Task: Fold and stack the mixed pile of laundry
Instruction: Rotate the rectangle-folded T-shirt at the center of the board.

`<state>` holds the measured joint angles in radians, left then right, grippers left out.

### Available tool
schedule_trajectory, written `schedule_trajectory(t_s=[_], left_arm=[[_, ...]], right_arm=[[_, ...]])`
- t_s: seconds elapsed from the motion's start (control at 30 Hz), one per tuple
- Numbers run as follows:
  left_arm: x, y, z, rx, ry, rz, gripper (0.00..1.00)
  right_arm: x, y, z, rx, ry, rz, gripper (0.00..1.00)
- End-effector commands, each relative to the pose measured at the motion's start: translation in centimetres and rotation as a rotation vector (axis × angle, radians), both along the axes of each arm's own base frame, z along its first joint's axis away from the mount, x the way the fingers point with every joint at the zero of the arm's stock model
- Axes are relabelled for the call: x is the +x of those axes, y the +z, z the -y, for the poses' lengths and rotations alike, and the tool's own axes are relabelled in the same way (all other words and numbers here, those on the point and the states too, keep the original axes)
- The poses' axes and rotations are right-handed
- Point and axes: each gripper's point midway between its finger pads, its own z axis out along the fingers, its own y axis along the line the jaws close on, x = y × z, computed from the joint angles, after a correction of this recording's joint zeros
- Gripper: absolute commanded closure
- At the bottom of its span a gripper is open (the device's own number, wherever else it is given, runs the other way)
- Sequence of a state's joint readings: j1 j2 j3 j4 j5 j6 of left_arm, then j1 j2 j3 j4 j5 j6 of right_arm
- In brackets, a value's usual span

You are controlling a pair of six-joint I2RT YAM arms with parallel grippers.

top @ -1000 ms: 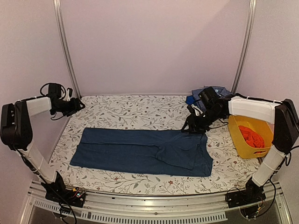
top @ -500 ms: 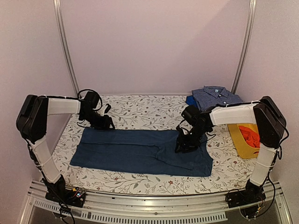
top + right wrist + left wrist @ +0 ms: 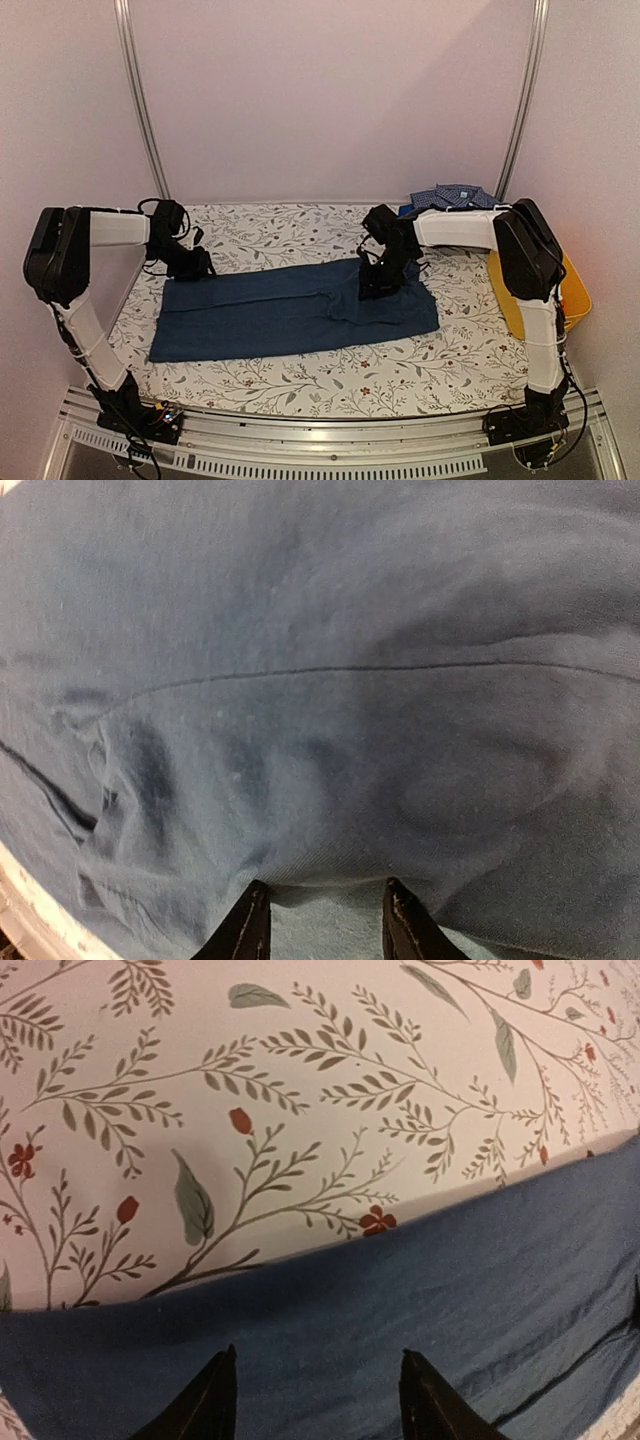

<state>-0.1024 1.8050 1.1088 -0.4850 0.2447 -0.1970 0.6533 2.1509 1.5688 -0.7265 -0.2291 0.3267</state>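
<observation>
Dark navy trousers lie spread flat across the flowered table cover. My left gripper is at their far left corner. In the left wrist view it is open, its fingertips resting on flat navy cloth just inside the edge. My right gripper is down on the trousers' right part. Its jaws stand partly apart, with navy cloth between the tips. A blue check shirt lies at the far right corner. The red-orange cloth is hidden.
A yellow plastic basket sits at the right edge, mostly behind my right arm. Bare flowered cover runs behind the trousers and along the front. Metal uprights stand at the back corners.
Both arms swung in onto the trousers. Since half a second ago the right gripper moved back and left, the trousers' right end shifted with it, and its jaws narrowed.
</observation>
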Motion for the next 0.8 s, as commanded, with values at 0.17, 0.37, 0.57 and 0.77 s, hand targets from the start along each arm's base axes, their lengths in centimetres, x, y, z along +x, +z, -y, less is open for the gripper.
schedule_trajectory(t_s=[0.17, 0.37, 0.57, 0.77], left_arm=[[-0.5, 2.4, -2.0, 0.059, 0.023, 0.054, 0.45], [-1.2, 3.0, 1.7, 0.132, -0.139, 0.112, 0.54], [-2.2, 0.2, 3.0, 0.278, -0.218, 0.052, 0.66], [-2.4, -2.1, 2.7, 0.406, -0.239, -0.019, 0.7]], right_arm=[[16.1, -0.9, -0.6, -0.179, -0.004, 0.317, 0.61], [14.3, 3.6, -1.3, -0.041, -0.015, 0.327, 0.59], [10.5, 8.8, -2.3, 0.119, -0.034, 0.282, 0.6], [6.5, 5.5, -2.5, 0.11, -0.018, 0.144, 0.65]])
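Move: The left hand is at the T-shirt's far left corner; the shirt's middle lies about 22 cm right of it, 9 cm back. The right hand is down on the right half, with that middle some 18 cm left and 4 cm back. From it, the folded stack is roughly 23 cm ahead and 21 cm right, and the yellow bin about 38 cm right, 3 cm ahead. Right hand sweeps the shirt's right part 16 cm forward, then lifts back; left hops right, lowering, fingers narrowing. ##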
